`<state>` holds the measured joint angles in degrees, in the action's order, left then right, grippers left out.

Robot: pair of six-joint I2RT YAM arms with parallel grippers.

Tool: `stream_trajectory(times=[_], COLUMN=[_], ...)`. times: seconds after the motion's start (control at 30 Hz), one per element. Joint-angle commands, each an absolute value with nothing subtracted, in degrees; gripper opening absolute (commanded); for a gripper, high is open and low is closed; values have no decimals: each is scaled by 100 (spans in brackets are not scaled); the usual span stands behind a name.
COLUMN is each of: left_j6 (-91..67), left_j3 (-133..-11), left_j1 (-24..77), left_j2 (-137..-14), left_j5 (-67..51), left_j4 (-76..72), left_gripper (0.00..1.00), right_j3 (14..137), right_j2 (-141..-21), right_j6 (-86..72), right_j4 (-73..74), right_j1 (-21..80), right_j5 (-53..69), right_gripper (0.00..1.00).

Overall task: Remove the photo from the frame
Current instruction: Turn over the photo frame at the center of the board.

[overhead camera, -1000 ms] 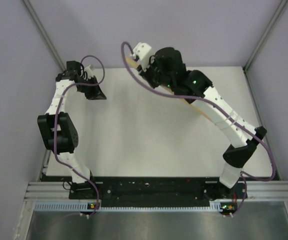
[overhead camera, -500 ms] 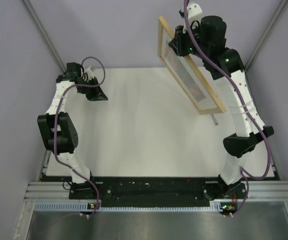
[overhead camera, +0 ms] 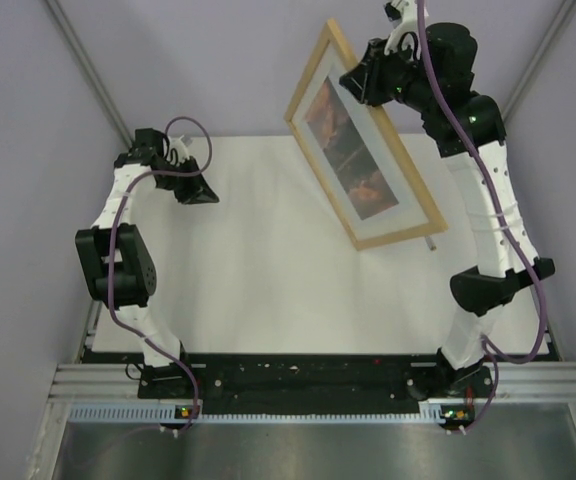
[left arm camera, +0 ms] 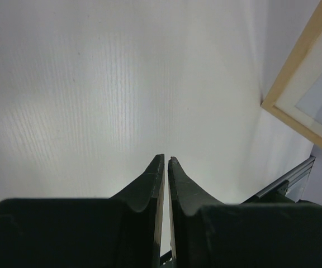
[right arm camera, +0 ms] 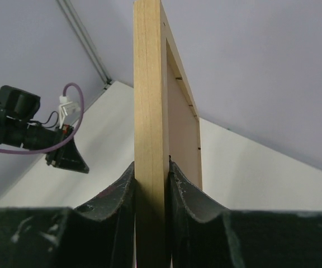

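The frame (overhead camera: 400, 238), light wood with a cream inner border, hangs tilted in the air over the table's far right, its front towards the top camera. The photo (overhead camera: 348, 155) sits inside it, orange and dark. My right gripper (overhead camera: 363, 82) is shut on the frame's upper wooden edge (right arm camera: 148, 84); in the right wrist view both fingers press the wood from either side. My left gripper (overhead camera: 208, 195) hovers at the far left, shut with nothing between its tips (left arm camera: 166, 160), well apart from the frame. One frame corner (left arm camera: 301, 125) shows at the right of the left wrist view.
A white mat (overhead camera: 268, 270) covers the table, with grey walls on three sides and metal posts in the far corners. A small grey piece (overhead camera: 430, 243) lies by the frame's lower corner. The arm bases stand along the near edge.
My right arm has lifted the frame off the table and turned it, so its front with the photo now faces up. The left arm has hardly moved.
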<state>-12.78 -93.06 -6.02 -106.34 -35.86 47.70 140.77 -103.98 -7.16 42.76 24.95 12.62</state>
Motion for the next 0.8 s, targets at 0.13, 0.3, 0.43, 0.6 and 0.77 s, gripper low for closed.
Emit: stream_trajectory(times=[0.13,0.3,0.43,0.6,0.77], left_j6=[-1354,-1354,-1336,-1310,-1204], left_j3=[-9211,-9211,-9193,-9036,-8877], left_j1=[-633,-633,-633,-633,-633], left_j2=[-10318,-10318,-10301,-10292,-10353], left_j5=[-3885,-3946,-3981,-4087,-4122], left_j4=[4482,4482,4474,4430,4421], left_gripper=[13,13,13,13,14], right_j3=[14423,13810,12738,11086,9618], right_j2=[-9765,-9844,-9888,-9642,-9484], right_j6=[-2029,-2653,-2979,-2664,-2391], right_j4=[3375,3217,2919,2593,2329], right_j1=[2120,1426,1002,932,598], right_j5=[2117,2741,3076,2690,2347], right_gripper=[0,0,0,0,0])
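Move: The right hand holds the photo frame high by one long rim; the frame's middle hangs some 14 cm below the hand, about 3 cm ahead and 1 cm to its left. The board's centre, where the frame is to lie, is roughly 48 cm below this hand, 6 cm back and 6 cm to its left, while a slim tool lies about 21 cm to the hand's right and 4 cm back at board level. From the idle left hand the board's centre is some 23 cm right, 6 cm back and 15 cm down. After easing back slightly at height, the right hand swings the held photo frame down towards the board, sinking about 20 cm faster and faster while it goes some 9 cm to the right and 6 cm forward. Its fingers keep their pinch on the rim as the wrist tips nose-down by some 30 degrees, with its left side rising and a slight clockwise turn, laying the frame over with the photo side up. ##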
